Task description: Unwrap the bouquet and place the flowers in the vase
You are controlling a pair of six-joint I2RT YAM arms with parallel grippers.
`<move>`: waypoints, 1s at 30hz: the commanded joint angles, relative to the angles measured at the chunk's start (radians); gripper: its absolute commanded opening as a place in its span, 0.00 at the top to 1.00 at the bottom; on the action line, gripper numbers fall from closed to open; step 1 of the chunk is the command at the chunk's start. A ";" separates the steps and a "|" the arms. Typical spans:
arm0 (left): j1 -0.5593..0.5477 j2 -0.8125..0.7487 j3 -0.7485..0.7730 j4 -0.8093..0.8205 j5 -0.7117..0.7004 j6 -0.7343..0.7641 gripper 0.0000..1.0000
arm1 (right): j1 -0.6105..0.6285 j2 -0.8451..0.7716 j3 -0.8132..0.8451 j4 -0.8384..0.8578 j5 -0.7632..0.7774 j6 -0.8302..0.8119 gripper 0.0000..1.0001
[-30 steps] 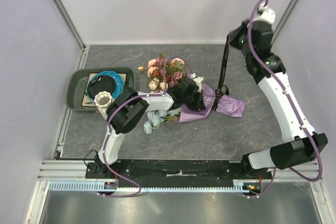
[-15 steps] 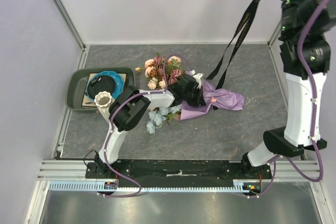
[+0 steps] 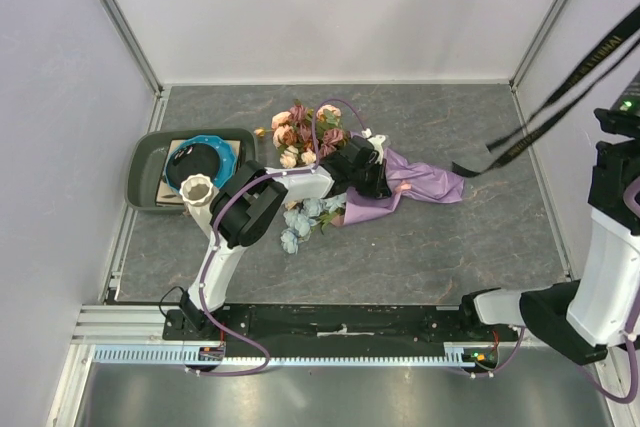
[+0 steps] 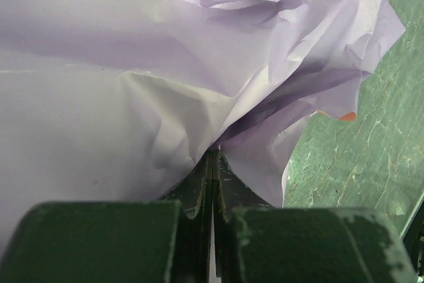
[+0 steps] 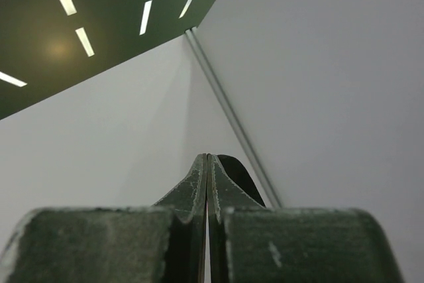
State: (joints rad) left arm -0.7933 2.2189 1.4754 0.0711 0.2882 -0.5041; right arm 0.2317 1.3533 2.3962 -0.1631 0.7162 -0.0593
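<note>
The bouquet's purple paper (image 3: 420,185) lies crumpled mid-table, with pink and cream flowers (image 3: 305,135) spilling out at its left end and light blue flowers (image 3: 300,222) nearer the front. My left gripper (image 3: 385,185) is shut on a fold of that paper (image 4: 165,84), its tips (image 4: 213,156) pinching the sheet. The black ribbon (image 3: 540,112) hangs loose in the air from the upper right, apart from the paper. My right gripper (image 5: 207,158) is shut on the ribbon (image 5: 240,173), raised high and pointing at the wall. The white ribbed vase (image 3: 198,190) stands upright at the left.
A dark green tray (image 3: 148,157) behind the vase holds a blue-rimmed black dish (image 3: 203,160). A small loose bud (image 3: 259,131) lies near the flowers. The right arm (image 3: 610,267) rises along the right wall. White walls enclose the table.
The right arm swung up and to the right, drawing the ribbon off the bouquet until it hangs free. The paper and flowers shifted slightly; the left gripper kept its hold.
</note>
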 commanded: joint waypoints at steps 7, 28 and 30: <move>0.003 -0.011 0.020 -0.096 -0.031 0.049 0.92 | 0.023 -0.049 -0.098 0.166 0.219 -0.235 1.00; -0.043 -0.517 -0.061 -0.154 0.239 -0.007 0.41 | 0.018 -0.735 -1.473 -0.632 0.418 0.823 1.00; -0.044 -0.542 -0.076 -0.154 0.250 -0.011 0.41 | 0.012 -0.723 -1.511 -0.738 0.367 1.011 1.00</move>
State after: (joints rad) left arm -0.8337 1.7317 1.4162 -0.0742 0.4801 -0.4973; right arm 0.2508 0.6132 0.9367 -0.5831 1.1412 0.5499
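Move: The left fingers are shut on the wrapping paper, whose middle lies about 5 cm to their right, 2 cm ahead and barely below; the peach flowers are some 19 cm left and 12 ahead, the blue ones 19 left and 8 back. The right hand holds the black ribbon high over bare table, which lies some 74 cm below, 2 back and 3 right; the wrapping is about 20 cm left of that hand, 11 ahead and 72 down. Left opens off the wrapping, rising about 21 cm and back; right lowers the still-gripped ribbon about 42 cm, tilting down. ##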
